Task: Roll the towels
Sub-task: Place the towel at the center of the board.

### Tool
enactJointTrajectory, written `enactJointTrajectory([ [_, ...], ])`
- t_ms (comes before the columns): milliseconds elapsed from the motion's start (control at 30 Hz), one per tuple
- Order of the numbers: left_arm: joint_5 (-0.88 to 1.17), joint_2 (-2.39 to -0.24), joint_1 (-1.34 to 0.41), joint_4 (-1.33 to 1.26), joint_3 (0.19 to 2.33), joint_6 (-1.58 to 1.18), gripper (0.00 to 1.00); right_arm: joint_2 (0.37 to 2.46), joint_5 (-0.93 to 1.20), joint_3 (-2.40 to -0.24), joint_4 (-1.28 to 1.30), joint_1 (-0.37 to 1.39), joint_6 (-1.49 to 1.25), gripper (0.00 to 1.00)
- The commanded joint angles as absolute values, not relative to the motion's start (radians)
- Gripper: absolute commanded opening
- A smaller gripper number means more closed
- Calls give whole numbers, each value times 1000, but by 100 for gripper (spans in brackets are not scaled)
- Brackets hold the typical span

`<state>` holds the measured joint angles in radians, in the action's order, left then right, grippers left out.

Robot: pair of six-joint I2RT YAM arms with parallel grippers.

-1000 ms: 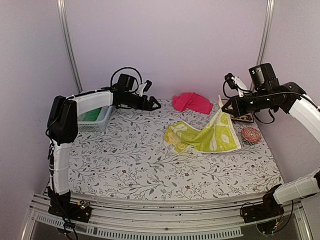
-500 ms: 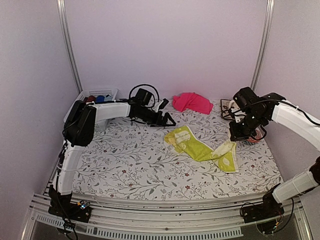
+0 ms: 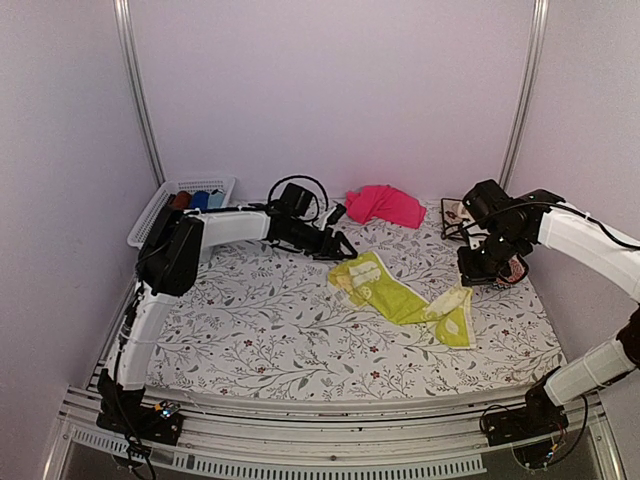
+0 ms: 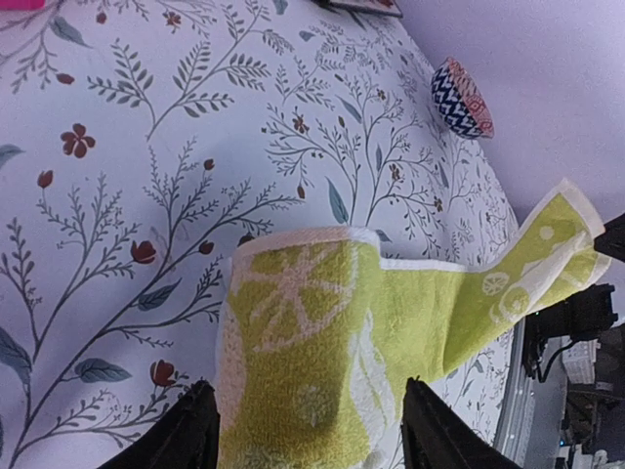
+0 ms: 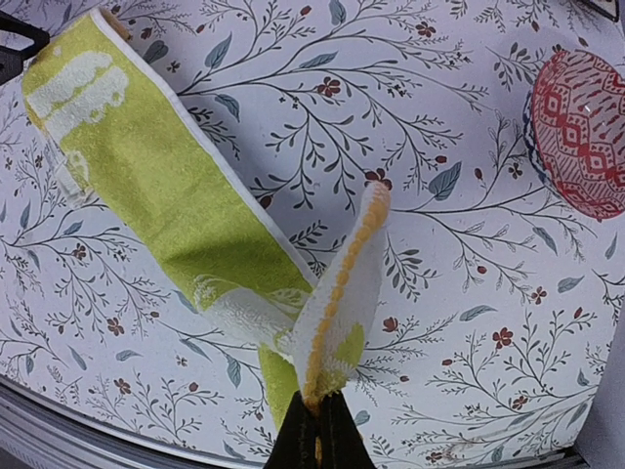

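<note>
The lime-yellow towel (image 3: 395,298) lies stretched in a narrow band across the flowered table, from its left end to a raised corner at the right. My right gripper (image 3: 470,280) is shut on that orange-edged corner, seen in the right wrist view as the gripper (image 5: 317,435) pinching the towel (image 5: 166,186) just above the cloth. My left gripper (image 3: 340,250) hangs over the towel's left end. In the left wrist view the gripper (image 4: 308,440) is open, with its fingers on either side of the towel (image 4: 322,332). The pink towel (image 3: 385,205) lies crumpled at the back.
A white basket (image 3: 150,212) holding rolled cloths stands at the back left. The round red-patterned bowl lies by the right gripper. A dark flat thing (image 3: 458,215) sits behind it.
The right gripper has carried the towel's corner down and forward, drawing the cloth into a band. The left arm has swung right from the basket to the towel's left end, its jaws narrowing.
</note>
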<state>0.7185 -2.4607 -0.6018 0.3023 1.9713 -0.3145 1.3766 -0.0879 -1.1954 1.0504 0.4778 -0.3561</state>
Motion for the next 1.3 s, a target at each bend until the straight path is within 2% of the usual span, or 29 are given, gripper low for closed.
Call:
enactJointTrajectory([
  [0,734,-2503,-621,281,2014,-321,60,1390,-93,-1189,1016,482,-376,2],
  [100,756,-2507,-621,276,2020,-318,60,1395,-96,-1190,1010,482,-374,2],
  [200,769,-2503,-623,276,2017,-312,65,1400,-97,-1193,1003,482,-373,2],
  [300,774,-2505,-625,276,2012,-311,60,1401,-95,-1197,993,482,-371,2],
  [400,780,-2511,-630,277,2010,-313,46,1401,-97,-1199,989,482,-373,2],
  [500,778,-2515,-633,276,2009,-311,42,1402,-99,-1199,983,482,-372,2],
  [600,782,-2524,-632,277,2014,-313,32,1405,-100,-1200,978,482,-369,2],
  [700,782,-2529,-632,277,2019,-316,10,1407,-102,-1201,968,482,-368,2],
  [733,776,-2528,-632,278,2020,-316,0,1409,-104,-1201,964,482,-367,2],
  [933,669,-2474,-608,334,2072,-275,0,1433,-138,-1253,913,482,-346,2],
  [1267,487,-2188,-424,318,2068,-268,0,1570,-224,-1477,740,402,-198,2],
])
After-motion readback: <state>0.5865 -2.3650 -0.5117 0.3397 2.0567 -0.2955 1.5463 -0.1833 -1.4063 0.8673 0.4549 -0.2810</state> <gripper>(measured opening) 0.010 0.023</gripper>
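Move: The towel's left end lies nearly between the open left fingers, about 1 cm back, 2 cm right and 2 cm below; the pink towel is roughly 14 cm ahead and 7 cm right of this hand. From the right hand, already holding the other end, that left end is some 13 cm ahead, 24 cm left and 10 cm lower; the bowl is about 11 cm ahead and 9 cm right, the tray 22 cm ahead and 3 cm right, both 10 cm below. Easing a couple of centimetres down, back and right, the left hand shuts its part-open fingers and pinches the towel's left end, then swings upward, forward and left, ending about 8 cm above its start and tipping the fingers up some 15 degrees. The right hand keeps its pinch and goes forward about 9 cm towards the tray, slowly and then faster, rising some 4 cm late on. ##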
